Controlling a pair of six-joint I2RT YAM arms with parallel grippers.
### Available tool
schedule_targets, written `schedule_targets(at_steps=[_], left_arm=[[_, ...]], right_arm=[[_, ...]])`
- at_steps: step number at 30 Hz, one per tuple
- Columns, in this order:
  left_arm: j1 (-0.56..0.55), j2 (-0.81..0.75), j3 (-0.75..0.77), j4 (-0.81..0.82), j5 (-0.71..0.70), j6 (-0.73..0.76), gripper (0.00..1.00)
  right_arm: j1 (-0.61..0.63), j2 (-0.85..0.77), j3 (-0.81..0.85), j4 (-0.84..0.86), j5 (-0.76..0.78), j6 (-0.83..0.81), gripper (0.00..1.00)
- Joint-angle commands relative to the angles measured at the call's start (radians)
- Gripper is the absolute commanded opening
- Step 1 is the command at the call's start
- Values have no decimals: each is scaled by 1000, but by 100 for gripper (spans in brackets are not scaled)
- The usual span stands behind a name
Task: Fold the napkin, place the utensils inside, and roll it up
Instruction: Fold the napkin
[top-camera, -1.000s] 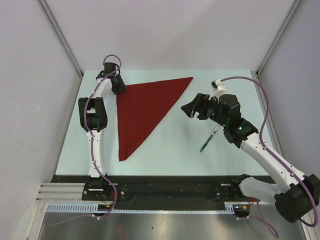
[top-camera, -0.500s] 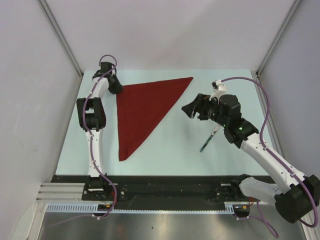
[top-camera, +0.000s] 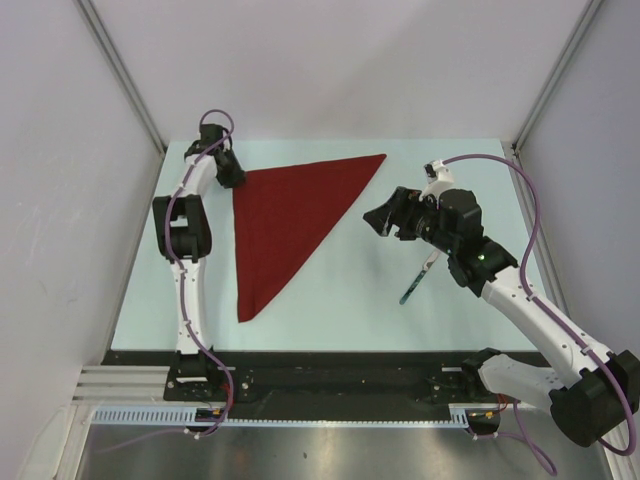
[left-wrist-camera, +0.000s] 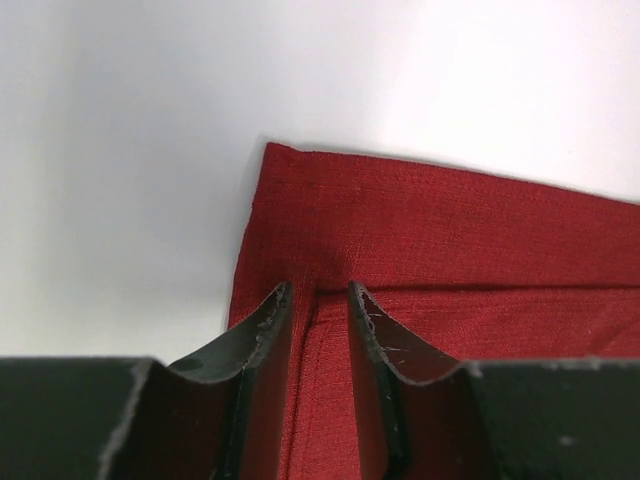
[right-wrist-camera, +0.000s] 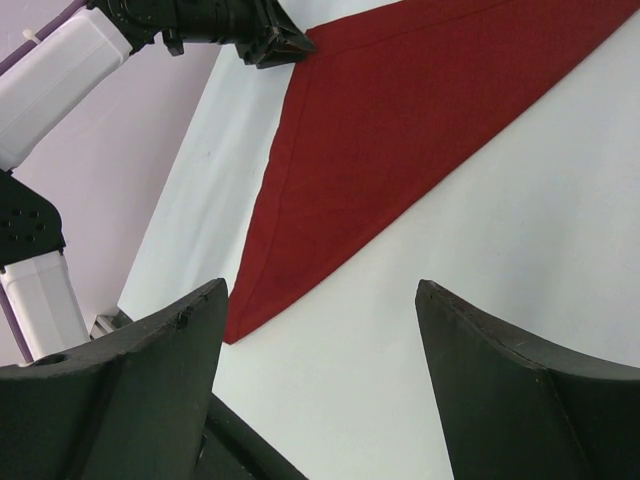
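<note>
The dark red napkin (top-camera: 285, 215) lies flat as a folded triangle on the pale table, one long point toward the front. My left gripper (top-camera: 232, 176) stands at its far left corner. In the left wrist view its jaws (left-wrist-camera: 318, 287) are a narrow gap apart, tips low over the napkin (left-wrist-camera: 450, 240), cloth showing flat between them. My right gripper (top-camera: 378, 220) hovers open over bare table right of the napkin, nothing between its fingers (right-wrist-camera: 320, 290). One slim utensil (top-camera: 417, 277) lies under the right arm, dark handle toward the front, partly hidden.
The table (top-camera: 350, 300) is walled by white panels at left, right and back, with metal posts at the corners. The right wrist view takes in the napkin (right-wrist-camera: 400, 110) and the left gripper (right-wrist-camera: 280, 45) at its corner.
The left gripper has shifted slightly back and left at the napkin's corner and its jaws have narrowed. The napkin, utensil and right arm have stayed put.
</note>
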Motion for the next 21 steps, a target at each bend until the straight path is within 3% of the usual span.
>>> schedule_targets(at_steps=[1,13,16,21], left_arm=[[-21,23,19,-9,62,32,34],[-48,20,11,-29,43,39,32],[-48,19,11,-32,45,38,27],[-48,-4,-21,-3,28,36,8]], right_arm=[[-3,-11,-8,16,-1,3,81],[-8,-13,-1,5,-1,6,81],[-9,-13,0,-1,-1,7,81],[-11,-16,0,-6,0,9,81]])
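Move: The folded-over flap's corner lies right between the left hand's fingertips, about 1 cm under the hand point. The napkin's far-left corner, which it covers short of, is some 5 cm ahead and 2 cm to the left; the far-right corner lies about 48 cm to the right and 10 cm ahead. From the idle right hand, the flap corner is roughly 30 cm ahead, 45 cm left and 26 cm below. The flap's corner, still between the left fingertips, is dragged over the layer beneath to the right, about 3 cm, away from the napkin's far-left corner. The hand stays at the same height and turns slightly clockwise; as the slide ends, the part-open fingers close most of the way and pinch the cloth. ##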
